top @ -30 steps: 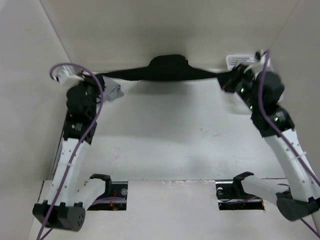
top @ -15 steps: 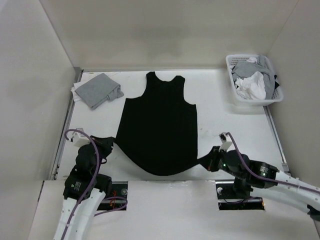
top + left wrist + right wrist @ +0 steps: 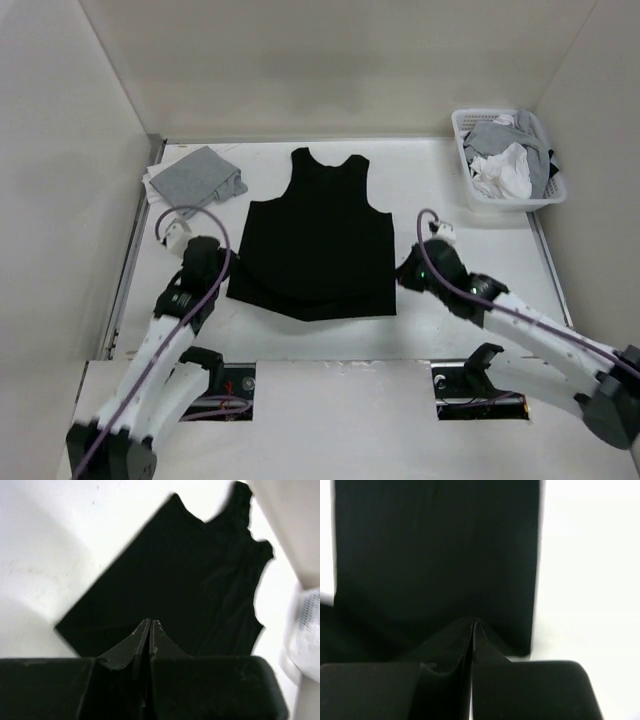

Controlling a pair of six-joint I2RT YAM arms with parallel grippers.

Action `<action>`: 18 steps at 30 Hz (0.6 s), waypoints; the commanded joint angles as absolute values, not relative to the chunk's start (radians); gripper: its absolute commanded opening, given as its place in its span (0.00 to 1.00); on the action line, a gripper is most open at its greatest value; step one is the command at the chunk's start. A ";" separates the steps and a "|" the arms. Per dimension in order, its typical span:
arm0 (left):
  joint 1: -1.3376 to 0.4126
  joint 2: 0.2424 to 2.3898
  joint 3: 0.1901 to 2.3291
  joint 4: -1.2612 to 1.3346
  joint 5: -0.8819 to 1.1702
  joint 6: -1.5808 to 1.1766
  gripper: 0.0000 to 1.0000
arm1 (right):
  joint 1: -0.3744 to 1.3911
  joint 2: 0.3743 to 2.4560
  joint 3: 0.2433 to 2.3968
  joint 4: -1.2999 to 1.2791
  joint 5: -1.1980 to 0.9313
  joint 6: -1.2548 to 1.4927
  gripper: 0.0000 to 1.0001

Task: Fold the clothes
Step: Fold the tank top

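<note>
The clothes, a black tank top [image 3: 320, 225], lie flat in the middle of the table with straps toward the far wall. The bottom hem is doubled up over the lower body. My left gripper [image 3: 226, 270] sits at the left edge of that fold, jaws shut on the hem corner. My right gripper [image 3: 401, 276] is at the right edge, shut on the other corner. In the left wrist view the shut tips [image 3: 150, 623] rest over the black fabric [image 3: 195, 575]. The right wrist view shows shut tips [image 3: 472, 623] over the cloth [image 3: 435, 550] near its right edge.
A white basket [image 3: 500, 214] with white and grey garments stands at the far right. A folded light grey garment [image 3: 193, 180] lies at the far left. Side walls close in the table on both sides and behind.
The tank top went from hanging stretched at the far end to lying flat. Both grippers have since moved away from the near edge, carrying the hem up over the lower body.
</note>
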State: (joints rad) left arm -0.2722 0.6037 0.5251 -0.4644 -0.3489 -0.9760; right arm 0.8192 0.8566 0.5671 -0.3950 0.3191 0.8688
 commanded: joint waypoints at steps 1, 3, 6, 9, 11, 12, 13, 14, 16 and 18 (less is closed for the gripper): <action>-0.233 0.905 0.615 -0.022 -0.388 -0.930 0.01 | 0.575 1.044 0.720 -0.056 0.094 0.651 0.00; -0.214 1.084 0.719 0.075 -0.377 -0.917 0.01 | 0.474 1.161 0.828 -0.008 0.033 0.634 0.00; -0.197 1.343 0.940 0.162 -0.368 -0.904 0.02 | 0.352 1.357 1.032 0.018 -0.037 0.615 0.00; -0.194 1.590 1.193 0.166 -0.356 -0.864 0.03 | 0.260 1.533 1.228 0.012 -0.084 0.636 0.00; -0.186 1.733 1.342 0.144 -0.341 -0.848 0.05 | 0.217 1.648 1.352 0.006 -0.101 0.658 0.00; -0.180 1.790 1.403 0.135 -0.341 -0.848 0.07 | 0.200 1.704 1.412 0.003 -0.107 0.673 0.01; -0.171 1.840 1.458 0.129 -0.336 -0.847 0.12 | 0.190 1.763 1.474 -0.003 -0.116 0.689 0.06; -0.162 1.885 1.507 0.121 -0.324 -0.847 0.19 | 0.182 1.826 1.533 -0.014 -0.124 0.701 0.14; -0.137 1.920 1.542 0.127 -0.298 -0.862 0.33 | 0.177 1.926 1.622 -0.046 -0.132 0.721 0.32; -0.120 1.911 1.522 0.153 -0.285 -0.868 0.46 | 0.180 1.957 1.626 -0.063 -0.132 0.729 0.39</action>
State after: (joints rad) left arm -0.1570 1.9339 1.4986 0.1135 -0.3069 -0.8707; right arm 0.1688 1.9102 1.5906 -0.0349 -0.0895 0.7048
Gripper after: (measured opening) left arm 0.425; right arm 0.376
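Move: Both my hands already pinch the hem corners of the black tank top, raised over the table. The left strap's end lies about 32 cm ahead and 17 cm right of my left hand, 14 cm lower; the folded gray clothes are some 23 cm ahead and 15 cm left of that hand. From my right hand the right strap's end is roughly 34 cm ahead, 10 cm left and 11 cm below, and the laundry basket some 32 cm ahead and 34 cm right. I sweep both hands fast forward side by side, roughly 35 cm, carrying the hem over the tank top's body towards the straps. My left hand skims level before rising about 6 cm, while my right climbs some 12 cm; both tip fingers upward, the right also turning slightly clockwise. Near the far end both dip a little and open part way, letting go of the hem corners. ##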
